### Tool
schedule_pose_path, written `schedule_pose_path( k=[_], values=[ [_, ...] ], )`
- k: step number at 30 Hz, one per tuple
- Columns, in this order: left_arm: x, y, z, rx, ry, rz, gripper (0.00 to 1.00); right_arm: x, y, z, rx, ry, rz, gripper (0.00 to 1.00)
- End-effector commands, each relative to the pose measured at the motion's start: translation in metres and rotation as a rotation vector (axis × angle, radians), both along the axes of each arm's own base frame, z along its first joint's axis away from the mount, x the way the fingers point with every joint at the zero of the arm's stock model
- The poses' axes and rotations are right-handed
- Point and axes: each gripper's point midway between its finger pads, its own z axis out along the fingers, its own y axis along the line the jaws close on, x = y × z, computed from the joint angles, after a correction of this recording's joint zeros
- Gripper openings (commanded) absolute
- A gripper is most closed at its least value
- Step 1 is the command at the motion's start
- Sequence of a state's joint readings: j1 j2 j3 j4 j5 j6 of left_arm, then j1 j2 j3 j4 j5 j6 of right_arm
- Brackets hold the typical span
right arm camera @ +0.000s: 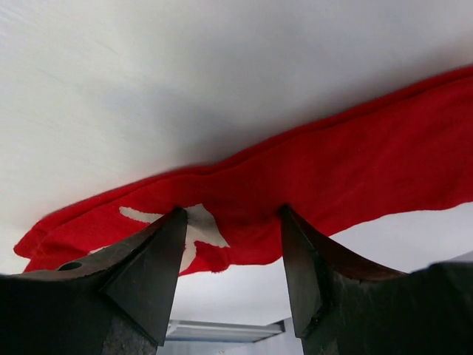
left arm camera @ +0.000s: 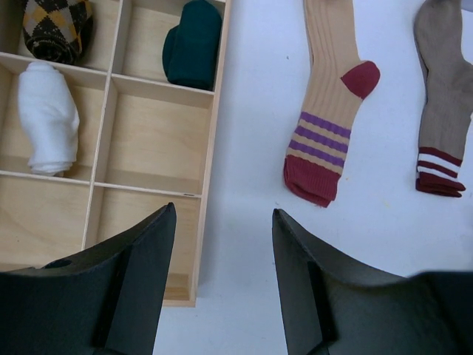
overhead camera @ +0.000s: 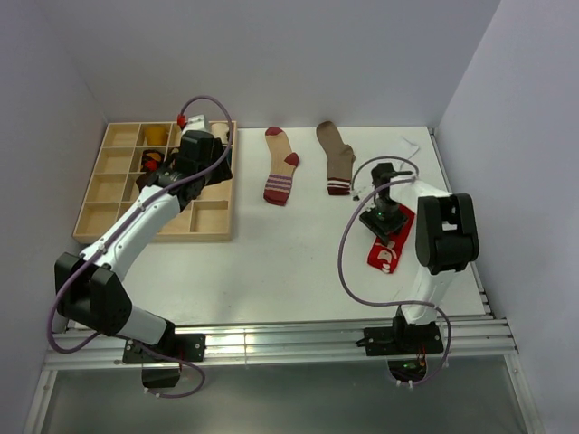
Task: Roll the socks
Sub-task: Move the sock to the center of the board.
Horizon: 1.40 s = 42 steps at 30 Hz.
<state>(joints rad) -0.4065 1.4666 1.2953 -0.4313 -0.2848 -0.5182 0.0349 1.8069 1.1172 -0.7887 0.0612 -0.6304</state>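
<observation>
A red sock with white marks (overhead camera: pixel 387 249) (right arm camera: pixel 355 163) lies flat on the white table at the right. My right gripper (overhead camera: pixel 384 222) (right arm camera: pixel 233 210) points down on it, jaws open, both tips touching the fabric near a white mark. A tan sock with purple stripes and dark red toe and heel (overhead camera: pixel 280 172) (left arm camera: pixel 329 111) and a brown sock with white-striped cuff (overhead camera: pixel 337 161) (left arm camera: pixel 443 96) lie flat at the back middle. My left gripper (overhead camera: pixel 215 165) (left arm camera: pixel 222 210) hangs open and empty over the wooden tray's right edge.
The wooden tray (overhead camera: pixel 90 194) (left arm camera: pixel 148 133) with compartments stands at the left. It holds rolled socks: a white one (left arm camera: pixel 48 115), a dark green one (left arm camera: pixel 192 44) and an argyle one (left arm camera: pixel 58 26). A metal rail (overhead camera: pixel 298 339) runs along the near edge.
</observation>
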Motion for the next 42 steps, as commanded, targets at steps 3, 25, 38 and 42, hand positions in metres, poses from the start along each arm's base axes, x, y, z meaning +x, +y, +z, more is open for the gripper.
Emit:
schedule_pose_path(
  k=[3,25,38,42],
  values=[
    [-0.005,-0.007,0.030,-0.047,-0.074,-0.023,0.59,0.018,0.065,-0.013,0.101,0.044,0.070,0.61],
    [-0.012,-0.035,0.012,-0.058,-0.031,-0.091,0.58,0.061,0.253,0.016,0.268,-0.088,0.375,0.62],
    [-0.014,-0.039,0.034,-0.075,-0.067,-0.108,0.59,0.048,0.248,0.086,0.381,-0.278,0.355,0.64],
    [-0.019,-0.038,0.055,-0.099,-0.111,-0.116,0.60,0.032,0.233,0.078,0.356,-0.312,0.414,0.64]
  ],
)
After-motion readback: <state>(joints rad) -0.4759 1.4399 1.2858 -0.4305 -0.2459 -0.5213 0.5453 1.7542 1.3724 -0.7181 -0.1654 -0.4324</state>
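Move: The right hand's open fingers are already down on the red sock, whose middle lies about 3 cm to the hand's right and 1 cm ahead, just under the pads. The board's center is open table some 24 cm to the left and 3 cm ahead. Beyond it, the grey-brown sock lies 16 cm left and 26 cm ahead, the striped tan sock 34 cm left and 23 cm ahead. From the high left hand, the center is about 24 cm right, 8 cm back and 22 cm below. Still pressing on the red sock with open fingertips, the right hand drags it flat across the table about 25 cm left and slightly forward to the board's center, turning some 20 degrees counter-clockwise. It then comes free, rising about 8 cm with the fingers still open and tilting forward. The empty left hand drifts about 3 cm right and a little back. ##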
